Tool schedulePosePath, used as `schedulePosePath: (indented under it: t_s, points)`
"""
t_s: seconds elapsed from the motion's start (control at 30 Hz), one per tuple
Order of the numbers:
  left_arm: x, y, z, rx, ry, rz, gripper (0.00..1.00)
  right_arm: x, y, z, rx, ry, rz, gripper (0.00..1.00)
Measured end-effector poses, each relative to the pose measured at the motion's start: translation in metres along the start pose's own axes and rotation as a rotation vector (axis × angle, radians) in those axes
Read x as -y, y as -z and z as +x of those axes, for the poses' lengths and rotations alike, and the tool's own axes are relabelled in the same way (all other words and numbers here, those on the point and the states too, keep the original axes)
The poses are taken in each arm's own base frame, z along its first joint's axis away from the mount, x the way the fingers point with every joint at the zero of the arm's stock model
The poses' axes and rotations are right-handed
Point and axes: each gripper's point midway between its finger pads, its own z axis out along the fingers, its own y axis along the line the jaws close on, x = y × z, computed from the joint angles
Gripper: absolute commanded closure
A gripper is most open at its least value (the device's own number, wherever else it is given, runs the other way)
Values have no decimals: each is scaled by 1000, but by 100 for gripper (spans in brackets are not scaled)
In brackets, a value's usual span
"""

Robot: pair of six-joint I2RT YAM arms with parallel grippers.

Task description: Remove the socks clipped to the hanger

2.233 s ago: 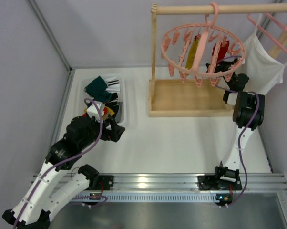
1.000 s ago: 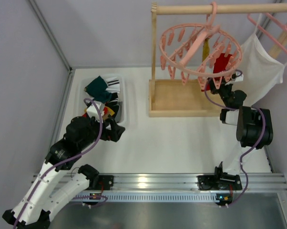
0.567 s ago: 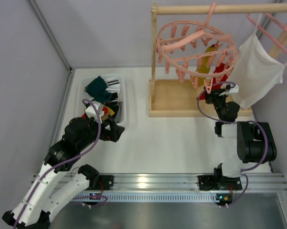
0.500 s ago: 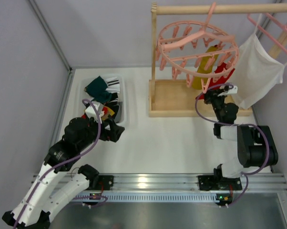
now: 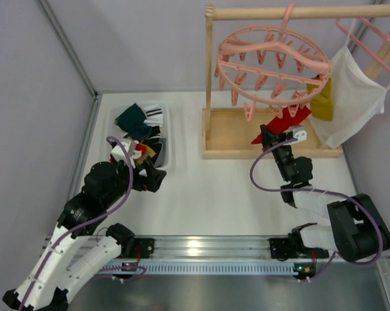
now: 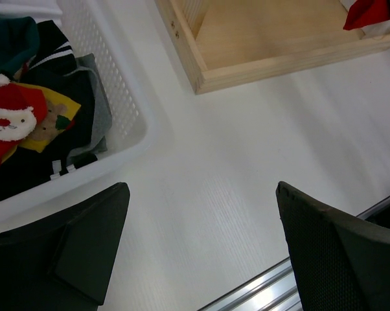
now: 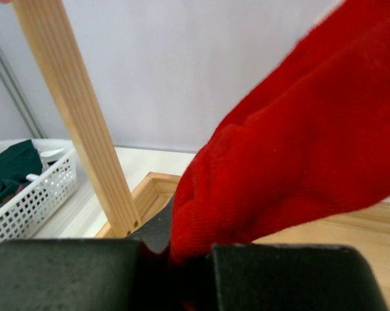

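Observation:
The round pink hanger [image 5: 273, 65] hangs by its hook from the wooden rail. A red sock [image 5: 284, 122] slants from its near pegs down to my right gripper [image 5: 268, 137], which is shut on the sock's lower end. I cannot tell whether a peg still holds the top. In the right wrist view the red sock [image 7: 292, 142] bunches out of the shut right gripper [image 7: 192, 259]. A mustard sock [image 5: 322, 97] dangles at the ring's right side. My left gripper [image 5: 153, 178] is open and empty beside the basket; the left gripper [image 6: 201, 249] hovers over bare table.
A white basket [image 5: 168, 144] holds teal, striped and other socks [image 5: 131, 118]. The wooden rack's base tray [image 5: 237, 133] lies under the hanger, its post [image 7: 78, 116] just left of my right gripper. A white shirt [image 5: 354, 97] hangs at the right.
My right gripper has pulled the red sock down and toward the near left. The hanger has swung and the mustard sock has moved to its right side. The left gripper barely shifted.

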Motion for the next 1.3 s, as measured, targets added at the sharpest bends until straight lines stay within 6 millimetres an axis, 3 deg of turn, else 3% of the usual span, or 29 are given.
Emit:
schedulePosePath:
  t_s: [0.3,0.4,0.5,0.67,0.8,0.87,0.97,1.17,1.3]
  points:
    - [-3,5,-8,39,34,-29,2,-44,13,-17,52,13,-71,100]
    - [3,7,-23,52,56,-23,2,-59,15,-17,47,12,-87,100]
    - [14,11,-56,97,72,-10,2,-75,19,-11,20,26,-100,100]
    - [36,15,-128,192,89,10,2,-109,20,-6,-21,58,-129,100]
    - [55,2,-180,235,89,27,2,-134,15,-5,-34,75,-149,100]
    - [63,-8,-195,238,83,26,2,-143,12,1,-55,90,-149,100]
    - [84,-30,-211,238,36,5,2,-154,7,10,-89,114,-146,100]
    - [172,-69,-206,196,-115,80,2,-170,-3,14,-112,141,-129,100]
    - [195,-96,-204,189,-176,63,2,-179,-6,17,-125,160,-126,100]
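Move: The clip holding the red sock sits on the hanger ring's near rim, some 40 cm right of the left hand, 14 cm ahead and 17 cm above. From the right hand, already shut on the sock's lower part, the clip is about 6 cm right, 4 cm back and 16 cm up. From that clip, the yellow sock hangs about 10 cm right and 6 cm farther out; the ring's middle is 7 cm left and 13 cm farther out. The red sock, still pinched by its lower part, is drawn about 17 cm left and some 6 cm back by the right hand, its left side rolling down slightly. Meanwhile the left hand, wide open, climbs some 20 cm, easing forward as it rises, then swings sharply right towards the sock's clip, its fingers tilting up to nearly level. ##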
